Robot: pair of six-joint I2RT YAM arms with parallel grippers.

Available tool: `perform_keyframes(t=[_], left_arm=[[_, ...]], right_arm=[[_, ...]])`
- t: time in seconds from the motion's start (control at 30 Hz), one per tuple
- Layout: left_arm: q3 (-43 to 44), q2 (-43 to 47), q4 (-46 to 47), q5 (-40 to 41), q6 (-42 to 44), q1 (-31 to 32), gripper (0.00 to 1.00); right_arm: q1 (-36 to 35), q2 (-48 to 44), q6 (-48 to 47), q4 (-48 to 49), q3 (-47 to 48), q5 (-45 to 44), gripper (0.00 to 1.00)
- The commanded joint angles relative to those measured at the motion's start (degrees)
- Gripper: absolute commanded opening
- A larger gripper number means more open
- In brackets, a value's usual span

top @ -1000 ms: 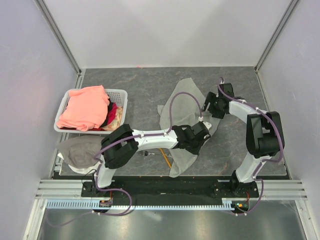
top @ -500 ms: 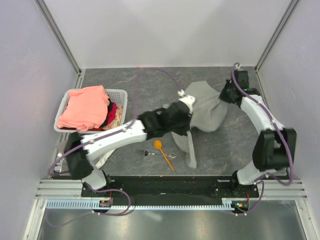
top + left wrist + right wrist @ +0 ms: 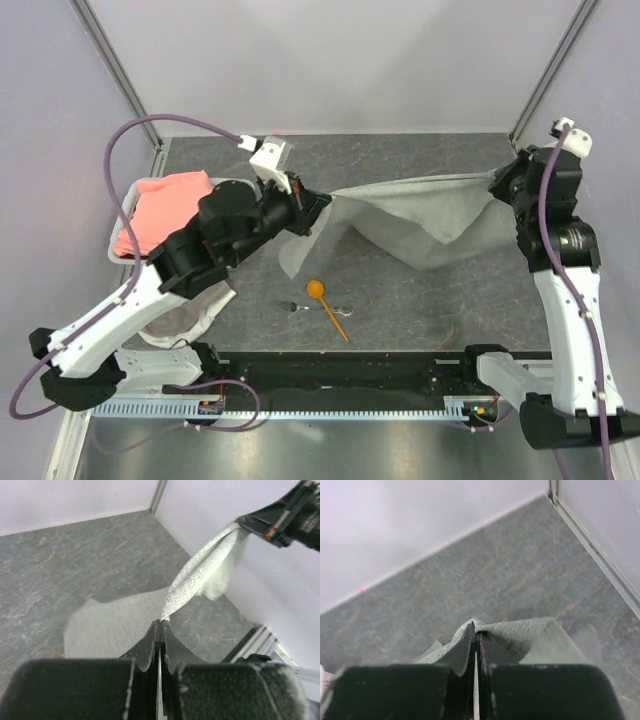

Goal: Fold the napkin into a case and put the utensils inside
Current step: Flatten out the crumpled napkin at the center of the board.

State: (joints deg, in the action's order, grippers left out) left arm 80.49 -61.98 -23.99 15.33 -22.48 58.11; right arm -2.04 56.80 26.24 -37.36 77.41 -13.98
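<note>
The light grey napkin (image 3: 410, 212) hangs stretched above the table between both arms. My left gripper (image 3: 325, 197) is shut on its left corner; in the left wrist view the cloth (image 3: 200, 570) runs taut from my shut left gripper (image 3: 161, 621) up to the right arm. My right gripper (image 3: 492, 182) is shut on the right corner, and the cloth (image 3: 520, 630) hangs from that gripper (image 3: 476, 634). The napkin's lower edge hangs above the table. The orange spoon (image 3: 325, 302) and the slim metal fork (image 3: 298, 306) lie on the table near the front, uncovered.
A white plastic basket (image 3: 238, 188) with a salmon-pink cloth (image 3: 160, 212) stands at the left, under the left arm. A whitish-grey rag (image 3: 195, 310) lies in front of it. Walls close in on the left, back and right.
Both arms have swung up and apart, pulling the napkin off the table and stretching it out. The right gripper closed on its corner. The spoon and fork are now uncovered.
</note>
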Motion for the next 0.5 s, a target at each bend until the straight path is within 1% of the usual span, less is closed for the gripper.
perform_keyframes(t=[0.0,0.03,0.07,0.1,0.13,0.17,0.2,0.23,0.27,0.3,0.33,0.37,0.4,0.47], left_arm=[[5.4,-7.1,0.4,-3.5,2.6,-7.5,0.02],[6.9,-10.8,0.4,-4.8,2.4,-9.3,0.02],[8.6,-12.9,0.5,-6.4,2.3,-13.5,0.02],[12.8,-15.2,0.3,-10.0,2.1,-15.7,0.02],[15.2,-19.1,0.2,-11.3,2.3,-17.7,0.02],[17.7,-21.2,-0.1,-12.2,2.4,-21.2,0.02],[22.8,-22.8,0.0,-14.4,3.6,-22.5,0.02],[25.7,-24.5,-0.2,-15.1,4.3,-23.8,0.02],[28.4,-27.5,-0.4,-17.2,4.6,-26.2,0.02],[33.9,-28.6,-0.4,-19.1,5.4,-27.1,0.02],[36.7,-29.9,-0.3,-20.0,6.1,-27.9,0.02],[39.5,-31.9,-0.1,-20.6,6.9,-28.7,0.02],[44.9,-33.2,0.0,-21.5,8.8,-29.0,0.02],[49.5,-34.9,0.1,-23.6,11.2,-29.4,0.02]], right_arm=[[0.8,9.5,-2.6,-0.3,5.0,-1.4,0.00],[0.7,14.3,-2.4,0.5,7.1,0.1,0.00],[0.9,16.8,-2.3,1.2,11.2,1.1,0.00],[1.0,19.4,-2.1,2.1,13.8,2.6,0.00],[0.9,25.0,-2.1,2.6,16.7,6.3,0.00],[0.9,27.7,-1.8,2.8,22.6,8.0,0.00],[0.9,30.4,-1.6,3.0,25.6,9.8,0.00],[1.0,35.3,-1.6,2.9,28.6,11.3,0.00],[1.0,37.6,-1.5,2.3,35.0,13.7,0.00],[1.0,39.6,-1.5,1.8,38.1,13.8,0.00],[1.0,42.5,-0.9,1.4,40.8,15.4,0.00],[1.0,43.7,-0.8,1.5,45.3,16.7,0.00],[1.0,45.9,-0.5,1.5,47.8,17.3,0.00],[1.6,47.5,1.0,1.3,52.8,19.4,0.00]])
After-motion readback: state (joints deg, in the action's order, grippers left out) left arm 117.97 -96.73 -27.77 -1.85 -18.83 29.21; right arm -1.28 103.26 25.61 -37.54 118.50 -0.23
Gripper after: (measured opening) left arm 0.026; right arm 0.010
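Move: The napkin already hangs from both hands, its top edge stretched between them. The board's center, where it is to lie, is some 14 cm ahead of the left hand, 2 cm to its right and 40 cm below. The spoon lies about 5 cm back and 4 cm right of that hand, the basket 17 cm ahead and 30 cm left. From the right hand, the center is about 4 cm ahead, 31 cm left and 35 cm down. The napkin, still pinched by its top edge in both shut grippers, is swung fast forward some 20 cm past the board's center towards the back wall. Both hands first dip about 3 cm; the left then climbs to end slightly higher than it began, the right nearly regains its height. Both wrists turn roughly 10 degrees counter-clockwise. ##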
